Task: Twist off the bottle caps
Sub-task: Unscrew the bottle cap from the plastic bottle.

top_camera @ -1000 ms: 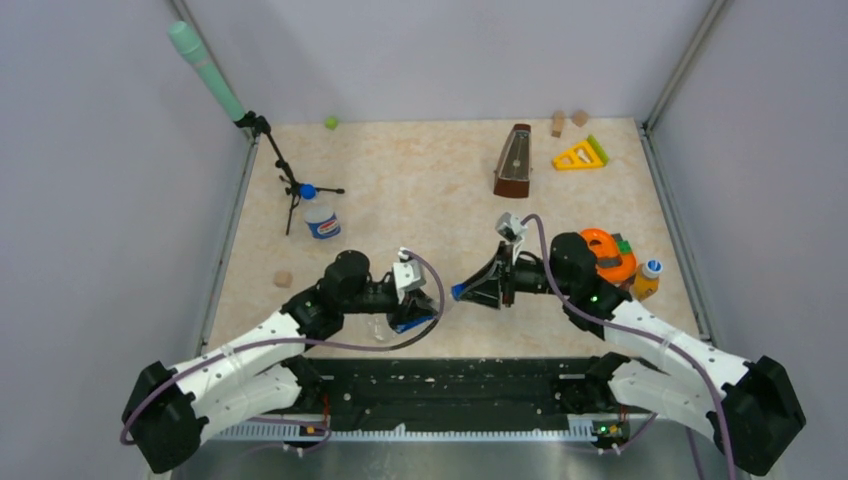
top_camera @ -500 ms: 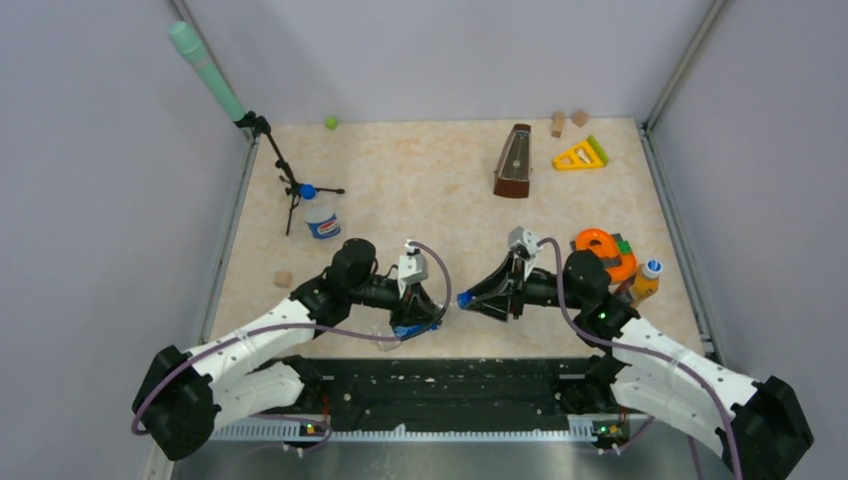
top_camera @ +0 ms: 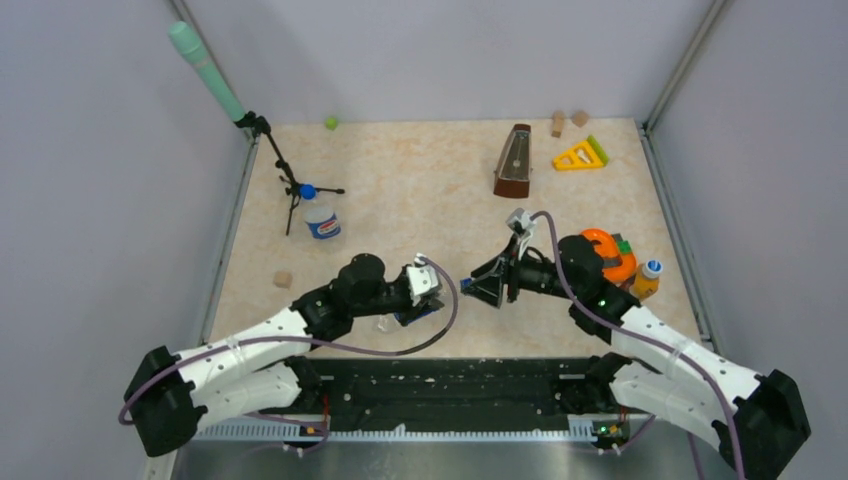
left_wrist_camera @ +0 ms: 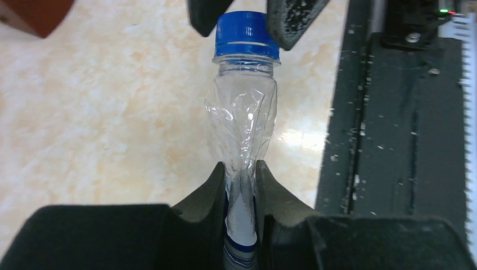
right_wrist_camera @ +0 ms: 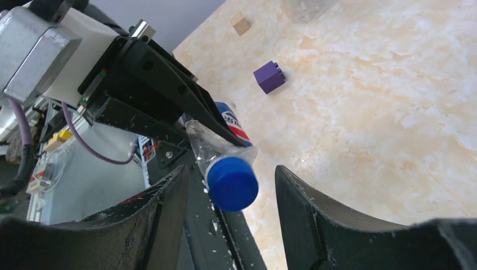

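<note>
A crushed clear bottle [left_wrist_camera: 242,121] with a blue-and-white label lies level above the table's near edge. My left gripper [left_wrist_camera: 242,171] is shut on its flattened body. A dark blue cap [right_wrist_camera: 232,183] sits on the bottle's neck, between the fingers of my right gripper [right_wrist_camera: 230,170]. That gripper is open, with a gap on each side of the cap. In the top view my left gripper [top_camera: 428,303] and right gripper [top_camera: 468,290] meet near the table's front middle. A second bottle [top_camera: 321,219] with a blue cap [top_camera: 307,191] stands at the left. An orange bottle [top_camera: 646,284] with a pale cap [top_camera: 652,267] stands at the right.
A microphone stand [top_camera: 285,180] stands by the left wall. A metronome [top_camera: 514,162], a yellow wedge [top_camera: 580,154] and small wooden blocks [top_camera: 558,122] lie at the back right. An orange toy [top_camera: 606,252] sits behind my right arm. A purple cube [right_wrist_camera: 269,77] and a wooden block [top_camera: 283,279] lie on the table.
My right gripper has opened off the blue cap, which it was shut on before. Both arms shifted slightly, with the bottle still held in the left gripper.
</note>
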You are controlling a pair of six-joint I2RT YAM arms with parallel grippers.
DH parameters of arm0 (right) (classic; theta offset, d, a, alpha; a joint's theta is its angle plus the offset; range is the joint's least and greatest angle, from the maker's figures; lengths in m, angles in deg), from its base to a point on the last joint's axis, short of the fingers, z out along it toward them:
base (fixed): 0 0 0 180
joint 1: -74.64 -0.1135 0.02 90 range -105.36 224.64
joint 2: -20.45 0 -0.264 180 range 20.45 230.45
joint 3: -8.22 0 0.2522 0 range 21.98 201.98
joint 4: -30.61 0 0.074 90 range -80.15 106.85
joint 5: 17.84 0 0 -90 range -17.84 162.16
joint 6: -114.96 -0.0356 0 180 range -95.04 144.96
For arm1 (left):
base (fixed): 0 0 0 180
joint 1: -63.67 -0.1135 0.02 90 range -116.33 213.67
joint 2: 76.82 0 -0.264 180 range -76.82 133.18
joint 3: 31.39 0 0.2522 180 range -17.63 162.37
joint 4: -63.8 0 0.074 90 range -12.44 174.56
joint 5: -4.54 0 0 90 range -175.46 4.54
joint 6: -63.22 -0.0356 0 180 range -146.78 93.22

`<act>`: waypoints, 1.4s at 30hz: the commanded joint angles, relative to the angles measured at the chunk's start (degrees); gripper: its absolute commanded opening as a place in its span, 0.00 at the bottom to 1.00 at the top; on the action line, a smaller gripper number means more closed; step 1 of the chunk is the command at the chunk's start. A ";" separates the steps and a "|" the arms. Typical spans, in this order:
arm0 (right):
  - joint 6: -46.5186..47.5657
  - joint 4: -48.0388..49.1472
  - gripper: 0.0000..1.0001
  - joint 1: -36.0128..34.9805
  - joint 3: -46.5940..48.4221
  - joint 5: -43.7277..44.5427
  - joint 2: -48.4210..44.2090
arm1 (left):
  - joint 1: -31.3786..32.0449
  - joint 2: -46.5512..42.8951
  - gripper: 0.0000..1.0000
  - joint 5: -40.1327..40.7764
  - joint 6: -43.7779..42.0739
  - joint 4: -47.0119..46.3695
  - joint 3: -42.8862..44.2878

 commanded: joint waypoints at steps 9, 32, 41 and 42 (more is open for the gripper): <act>-6.92 1.47 0.54 -0.50 4.55 2.78 1.54 | 4.43 -6.61 0.00 18.36 -6.62 -8.75 -3.50; -10.85 9.94 0.00 -0.46 4.76 0.35 8.10 | 5.00 -8.85 0.00 15.50 -7.89 -8.44 -4.01; -7.86 16.33 0.00 -0.46 1.71 -9.43 7.96 | 4.69 -7.38 0.00 9.04 -0.23 -3.94 0.62; -7.35 16.35 0.00 -0.46 1.57 -10.08 7.95 | 4.59 -6.25 0.00 7.65 -0.08 -2.43 2.06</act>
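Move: The blue bottle cap, on the bottle still pinched in the left hand, lies about 2 cm left of the open right hand, level and straight across. From the left hand it is about 7 cm right, 3 ahead and 3 above. The purple block lies 19 cm left of the left hand, level fore and aft, 14 below. The metronome is some 29 cm ahead of the right hand, 10 right and 16 below. Both hands shift about 3 cm up, left and forward together while the right fingers close, pinching the bottle cap. ##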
